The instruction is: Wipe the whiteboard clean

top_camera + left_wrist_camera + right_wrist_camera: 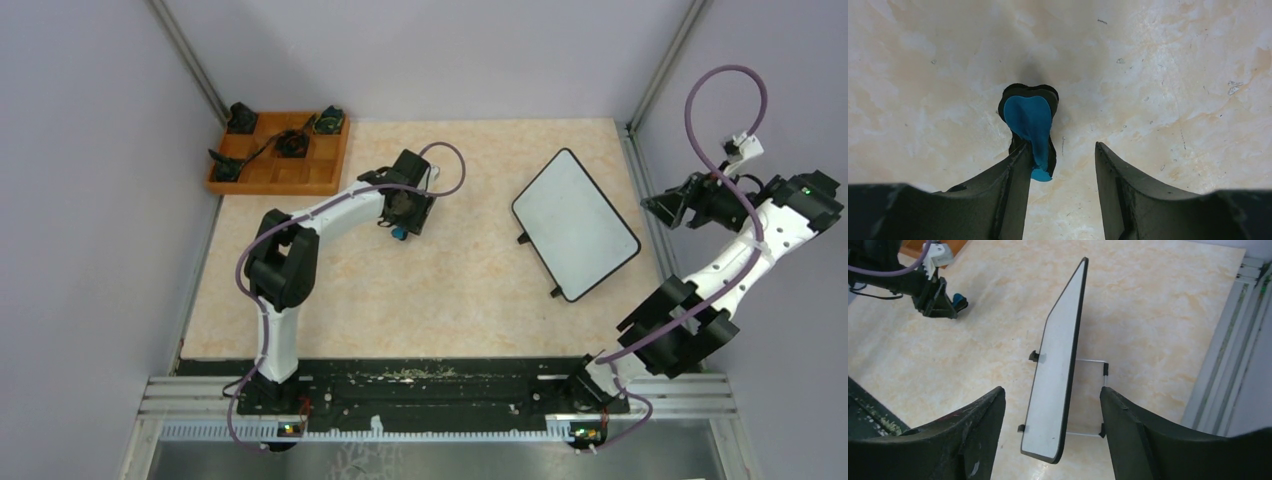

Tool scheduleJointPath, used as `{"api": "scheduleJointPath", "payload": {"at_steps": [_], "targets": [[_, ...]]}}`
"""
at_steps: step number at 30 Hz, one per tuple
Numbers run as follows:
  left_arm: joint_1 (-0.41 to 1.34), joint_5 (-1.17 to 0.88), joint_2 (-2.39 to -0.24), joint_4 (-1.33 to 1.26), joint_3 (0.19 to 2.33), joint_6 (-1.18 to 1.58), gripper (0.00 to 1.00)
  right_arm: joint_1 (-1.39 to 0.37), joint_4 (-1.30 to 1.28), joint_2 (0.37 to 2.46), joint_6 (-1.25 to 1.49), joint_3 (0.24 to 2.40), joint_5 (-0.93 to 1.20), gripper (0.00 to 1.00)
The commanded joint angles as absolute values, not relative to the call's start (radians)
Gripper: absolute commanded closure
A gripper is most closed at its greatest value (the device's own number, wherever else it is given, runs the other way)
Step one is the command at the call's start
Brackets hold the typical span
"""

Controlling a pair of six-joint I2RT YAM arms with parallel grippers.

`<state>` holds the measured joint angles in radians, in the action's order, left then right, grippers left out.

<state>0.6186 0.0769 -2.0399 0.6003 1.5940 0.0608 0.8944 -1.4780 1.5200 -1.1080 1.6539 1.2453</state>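
Observation:
The whiteboard leans on a wire stand at the right of the table. Its white face shows no red marks in these views. In the right wrist view the whiteboard is seen almost edge-on. My right gripper is open and empty, and in the top view it hovers apart from the board's right edge. A small blue eraser with a black underside lies on the table. My left gripper is open just above it. The eraser's near end sits against the left finger.
A wooden compartment tray with several small black items stands at the back left. The board's wire stand sticks out behind it. A metal frame rail runs along the table's right edge. The left arm and eraser show in the right wrist view.

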Motion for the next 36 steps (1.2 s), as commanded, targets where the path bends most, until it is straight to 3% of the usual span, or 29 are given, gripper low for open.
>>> {"api": "scheduleJointPath", "payload": {"at_steps": [1,5,8,15,26,33,36], "targets": [[0.630,0.066,-1.995,0.552,1.574,0.081,0.45,0.841,-1.277,1.431,-0.836,1.617,1.314,0.29],[0.632,0.058,-1.992,0.538,1.572,0.083,0.44,0.698,-0.740,1.214,-0.378,1.388,1.075,0.26],[0.633,0.057,-1.996,0.537,1.575,0.081,0.44,0.546,-0.569,1.072,-0.253,1.273,0.900,0.17],[0.634,0.055,-1.997,0.536,1.564,0.084,0.44,0.458,-0.548,1.128,-0.088,1.319,1.028,0.16],[0.634,0.061,-1.996,0.541,1.550,0.084,0.44,0.066,-0.573,1.180,-0.120,1.258,0.803,0.16],[0.634,0.070,-1.991,0.542,1.537,0.088,0.44,-0.027,-0.577,1.234,-0.141,1.220,0.756,0.15],[0.634,0.067,-1.996,0.538,1.536,0.091,0.44,-0.054,-0.576,1.252,-0.150,1.205,0.743,0.07]]}}
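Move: The left hand still holds the eraser between its fingers, and the bare table spot beneath is roughly 5 cm below. From that hand the whiteboard's middle lies about 31 cm to the right and 3 cm nearer, some 4 cm higher. From the empty right hand, high beside the board, the whiteboard's middle is about 13 cm left, 8 cm ahead and 20 cm down; the eraser is some 44 cm left, 11 cm ahead and 25 cm below. Swing the right gripper about 23 cm to the left, high over the whiteboard and towards the left hand, rising a little midway and then sinking about 8 cm, while its fingers open wider and the hand turns some 15 degrees counter-clockwise. Keep the eraser in the left gripper and ease it down just over 1 cm towards the table. ##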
